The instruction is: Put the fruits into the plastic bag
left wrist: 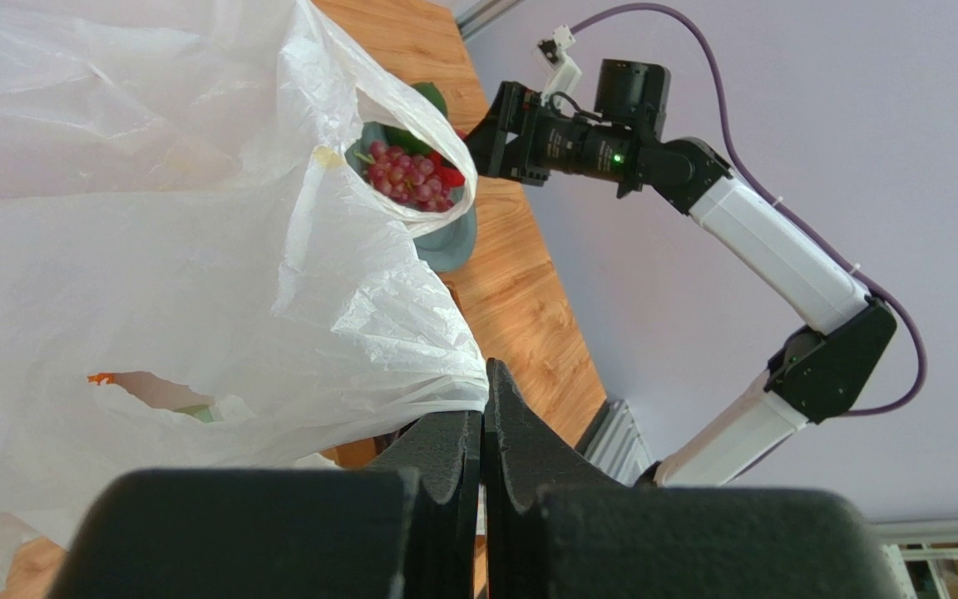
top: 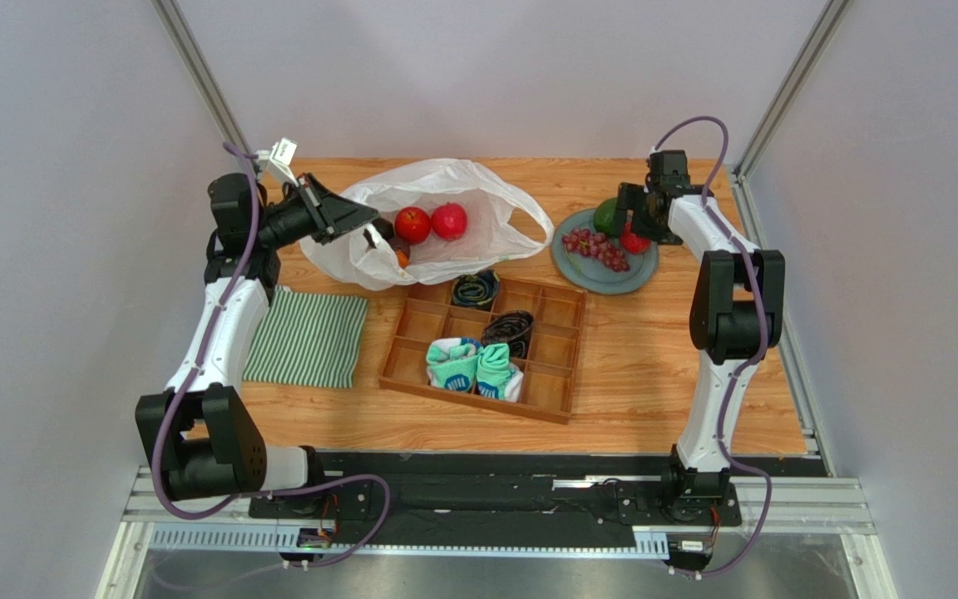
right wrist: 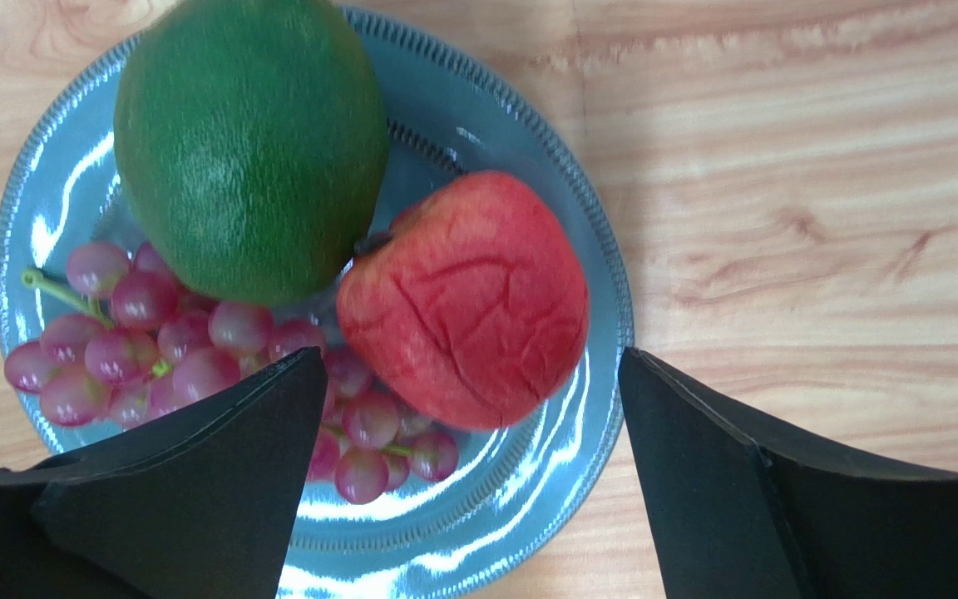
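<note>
The white plastic bag (top: 447, 212) lies at the back of the table with its mouth held up. My left gripper (top: 365, 225) is shut on its rim; in the left wrist view the jaws (left wrist: 484, 412) pinch the thin film (left wrist: 172, 250). Two red apples (top: 432, 222) and an orange fruit (top: 399, 256) lie inside the bag. My right gripper (right wrist: 469, 362) hangs open above the blue-grey plate (right wrist: 484, 125), its fingers either side of a red apple (right wrist: 465, 300). A green fruit (right wrist: 250, 144) and grapes (right wrist: 172, 350) share that plate.
A wooden compartment tray (top: 472, 397) in the middle holds rolled teal socks (top: 472, 366) and coiled black cables (top: 509, 331). A green-and-white striped cloth (top: 309, 337) lies to its left. The plate (top: 628, 285) sits near the table's right edge.
</note>
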Robot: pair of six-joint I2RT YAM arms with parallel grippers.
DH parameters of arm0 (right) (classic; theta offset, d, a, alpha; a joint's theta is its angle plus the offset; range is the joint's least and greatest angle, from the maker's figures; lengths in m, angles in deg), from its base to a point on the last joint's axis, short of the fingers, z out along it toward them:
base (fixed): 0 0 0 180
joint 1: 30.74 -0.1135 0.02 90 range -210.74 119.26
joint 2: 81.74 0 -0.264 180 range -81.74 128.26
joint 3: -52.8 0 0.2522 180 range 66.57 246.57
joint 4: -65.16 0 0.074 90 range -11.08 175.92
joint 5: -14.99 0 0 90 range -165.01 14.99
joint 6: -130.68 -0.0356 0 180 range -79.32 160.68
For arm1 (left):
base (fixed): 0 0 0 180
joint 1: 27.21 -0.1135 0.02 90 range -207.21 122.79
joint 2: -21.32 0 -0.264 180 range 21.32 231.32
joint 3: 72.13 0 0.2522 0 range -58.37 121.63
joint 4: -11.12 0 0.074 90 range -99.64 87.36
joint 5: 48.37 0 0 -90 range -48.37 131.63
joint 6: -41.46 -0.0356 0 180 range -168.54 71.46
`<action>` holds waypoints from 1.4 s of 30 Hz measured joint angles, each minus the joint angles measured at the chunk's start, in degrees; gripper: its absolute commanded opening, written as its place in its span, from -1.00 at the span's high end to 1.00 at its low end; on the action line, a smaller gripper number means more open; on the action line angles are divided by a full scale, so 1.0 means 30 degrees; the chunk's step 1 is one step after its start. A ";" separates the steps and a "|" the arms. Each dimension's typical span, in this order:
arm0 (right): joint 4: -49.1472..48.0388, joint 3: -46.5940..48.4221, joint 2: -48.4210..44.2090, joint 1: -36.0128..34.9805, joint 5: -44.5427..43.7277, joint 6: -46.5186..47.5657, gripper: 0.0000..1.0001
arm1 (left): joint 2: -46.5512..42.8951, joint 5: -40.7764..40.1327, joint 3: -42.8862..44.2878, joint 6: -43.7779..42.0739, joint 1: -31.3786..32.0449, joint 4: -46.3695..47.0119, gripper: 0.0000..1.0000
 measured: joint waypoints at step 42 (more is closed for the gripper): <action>-0.1843 -0.5464 -0.7009 -0.1209 -0.0270 -0.0641 0.17 | 0.0000 0.0007 0.0000 0.0015 -0.0007 -0.0066 1.00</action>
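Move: The red apple lies just under the open right fingers: about 2 cm ahead, 1 cm to the right and 3 cm below. From that hand, the green fruit is roughly 6 cm ahead, 6 cm left and 2 cm lower; the grapes are some 7 cm left, 1 cm back and 4 cm lower. From the left hand, the apple is about 14 cm ahead, 52 cm right and 27 cm below. Right hand sinks about 2 cm, pinches the red apple, then lifts some 8 cm while drawing back 6. ##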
